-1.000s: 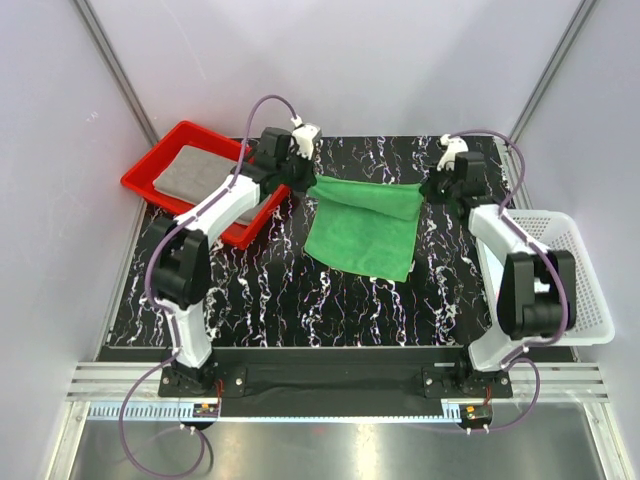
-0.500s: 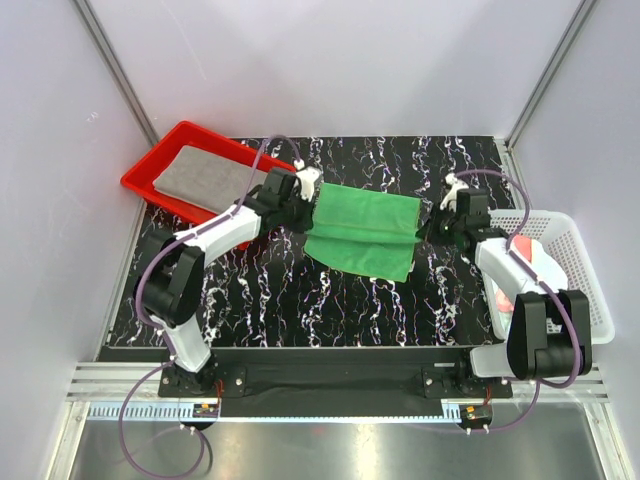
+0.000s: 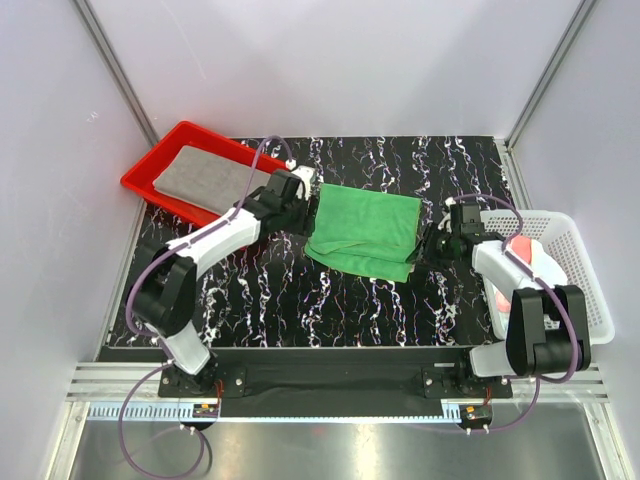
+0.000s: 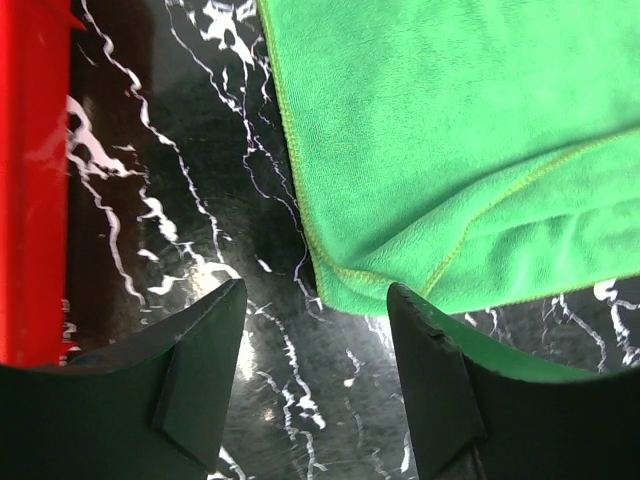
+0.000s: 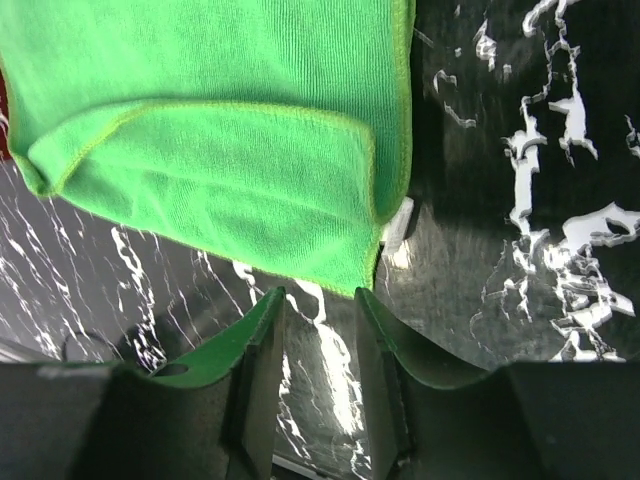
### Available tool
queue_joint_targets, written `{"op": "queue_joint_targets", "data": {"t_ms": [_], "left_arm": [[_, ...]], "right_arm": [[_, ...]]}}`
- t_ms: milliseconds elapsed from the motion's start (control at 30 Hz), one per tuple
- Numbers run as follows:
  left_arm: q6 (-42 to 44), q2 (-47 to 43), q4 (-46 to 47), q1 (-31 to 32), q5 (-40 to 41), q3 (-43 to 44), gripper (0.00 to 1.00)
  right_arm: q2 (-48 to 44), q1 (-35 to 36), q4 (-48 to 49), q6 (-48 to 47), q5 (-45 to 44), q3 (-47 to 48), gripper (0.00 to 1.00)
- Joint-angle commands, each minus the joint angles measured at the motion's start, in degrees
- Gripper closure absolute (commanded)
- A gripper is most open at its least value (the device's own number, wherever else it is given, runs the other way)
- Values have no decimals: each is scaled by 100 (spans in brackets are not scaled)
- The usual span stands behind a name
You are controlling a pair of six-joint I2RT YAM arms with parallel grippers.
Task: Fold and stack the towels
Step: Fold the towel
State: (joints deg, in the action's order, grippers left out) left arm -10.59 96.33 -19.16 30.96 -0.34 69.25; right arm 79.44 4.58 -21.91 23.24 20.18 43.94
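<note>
The bright green towel point(image 3: 365, 228) lies folded on the black marbled table, its top layer ending short of the near edge. My left gripper point(image 3: 306, 216) stands open at the towel's left near corner point(image 4: 345, 290), with that corner showing between its fingers point(image 4: 205, 370). My right gripper point(image 3: 430, 246) is open by a narrower gap at the right near corner point(image 5: 355, 270), and nothing is held. The grey towel point(image 3: 205, 172) lies flat in the red tray. A salmon-pink towel point(image 3: 524, 252) shows inside the white basket.
The red tray point(image 3: 140, 178) sits at the back left, its wall point(image 4: 30, 200) close to my left fingers. The white mesh basket point(image 3: 588, 290) stands at the right edge, next to my right arm. The enclosure's walls rise on three sides.
Both grippers carried the green towel's far edge toward the near side, laying it over the rest. Both then opened and let the towel go.
</note>
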Motion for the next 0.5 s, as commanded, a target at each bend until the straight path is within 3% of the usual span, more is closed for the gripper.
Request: {"op": "queue_joint_targets", "data": {"t_ms": [0,133,267,467], "left_arm": [[-514,525,-88,-2,69,316,36],[-821,799,61,7,-484,361,35],[-1033,1045,-175,15,-423,466,37],[-1261,949,333,15,-1011,-104,37]], "right_arm": [[377,69,328,392,-163,464,59],[879,96,258,295,-392,905,59],[1170,96,56,93,-733,1125,59],[1083,96,-41,-100,-990,1204,59]]}}
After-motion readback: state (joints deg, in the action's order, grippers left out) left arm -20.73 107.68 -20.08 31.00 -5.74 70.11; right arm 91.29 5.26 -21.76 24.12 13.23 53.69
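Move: The green towel's bunched upper-layer corner at its near left lies some 9 cm below the left hand, about 2 cm to its right and 1 cm nearer the base. The red bin's middle is roughly 14 cm ahead and 20 cm left of that hand. From the right hand, the upper layer's near right corner is about 3 cm ahead, 2 cm right and 5 cm down; the white basket's middle is level with the hand, about 25 cm to its right. The left hand drops about 8 cm onto the towel's near left corner, easing back and slightly right by some 2 cm each, while its wrist tips about 15 degrees so the open fingers point more steeply down, ending low around the bunched corner. Meanwhile the right hand slides about 5 cm forward along the towel's right edge, from beside the lower layer's corner to the upper layer's, sinking only slightly and slowing to a stop with its fingers still open; neither hand closes yet. ##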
